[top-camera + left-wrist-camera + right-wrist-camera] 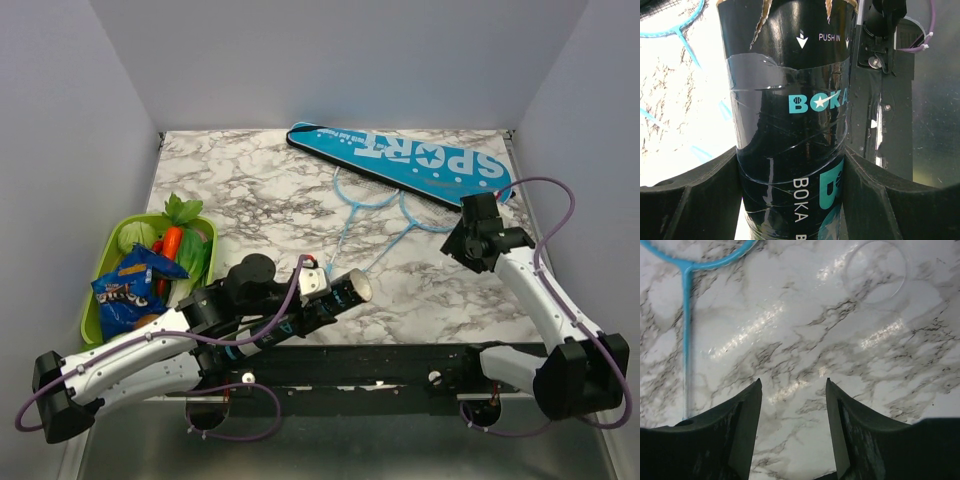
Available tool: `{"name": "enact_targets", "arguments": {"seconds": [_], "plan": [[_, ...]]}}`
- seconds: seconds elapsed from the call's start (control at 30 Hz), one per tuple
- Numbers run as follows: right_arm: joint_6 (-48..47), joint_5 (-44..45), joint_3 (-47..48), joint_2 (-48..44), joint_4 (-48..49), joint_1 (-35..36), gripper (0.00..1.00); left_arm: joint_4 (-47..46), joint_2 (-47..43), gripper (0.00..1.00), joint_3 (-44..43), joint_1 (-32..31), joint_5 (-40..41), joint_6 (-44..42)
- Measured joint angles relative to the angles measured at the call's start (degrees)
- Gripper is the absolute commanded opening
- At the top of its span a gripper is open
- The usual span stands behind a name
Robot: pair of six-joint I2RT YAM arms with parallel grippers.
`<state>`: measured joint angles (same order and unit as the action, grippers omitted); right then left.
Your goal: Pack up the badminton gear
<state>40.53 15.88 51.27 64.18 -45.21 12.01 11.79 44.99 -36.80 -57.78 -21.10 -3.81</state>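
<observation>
My left gripper (pixel 322 303) (pixel 790 155) is shut on a dark slim "BOKA" tube (pixel 340 294) (pixel 790 110), one finger (pixel 695 195) against each side, holding it near the front rail with its open end to the right. The blue "SPORT" cover (pixel 400 155) lies along the back of the marble table (pixel 260 190). Two light-blue rackets (pixel 372 192) rest partly under it, handles toward the front. Two racket heads show beyond the tube. My right gripper (pixel 474 222) (pixel 793 382) hangs open and empty over bare marble by the cover's right end, next to a racket shaft (pixel 686 330).
A green basket (pixel 103 262) of vegetables with a blue snack packet (pixel 128 292) stands at the left edge. The black front rail (pixel 400 362) (pixel 880 115) runs under the tube. A faint clear ring (pixel 875 272) lies on the marble ahead of my right gripper.
</observation>
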Motion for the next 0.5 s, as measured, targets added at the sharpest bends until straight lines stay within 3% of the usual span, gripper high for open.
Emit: {"name": "enact_targets", "arguments": {"seconds": [0.2,0.5], "plan": [[-1.0,1.1,-1.1,7.5,4.7,-8.6,0.6,0.7,-1.4,0.16,0.0,0.0,1.1,0.0],[-5.0,2.1,1.8,18.3,8.5,-15.4,0.55,1.0,-3.3,0.16,0.0,0.0,1.1,0.3]]}}
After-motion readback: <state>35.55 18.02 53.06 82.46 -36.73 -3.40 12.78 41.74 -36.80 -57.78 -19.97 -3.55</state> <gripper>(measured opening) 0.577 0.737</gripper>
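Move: The clear tube lid lies flat on the table, about 13 cm to the right of the right hand, 7 cm farther out and some 10 cm lower. The blue head of the nearer racket is roughly 22 cm ahead and 2 cm to the left of that hand; the shuttle tube's open mouth is about 28 cm left, 13 cm back and 9 cm higher. From the left hand, the lid lies some 52 cm right and 26 cm ahead, about 18 cm below. Towards the clear lid, the right hand sweeps right by about 8 cm while sinking some 6 cm and edging forward, turning a little clockwise and tipping more steeply down, its empty fingers staying open. The left hand keeps its grip on the black shuttle tube, raising it only about a centimetre. ##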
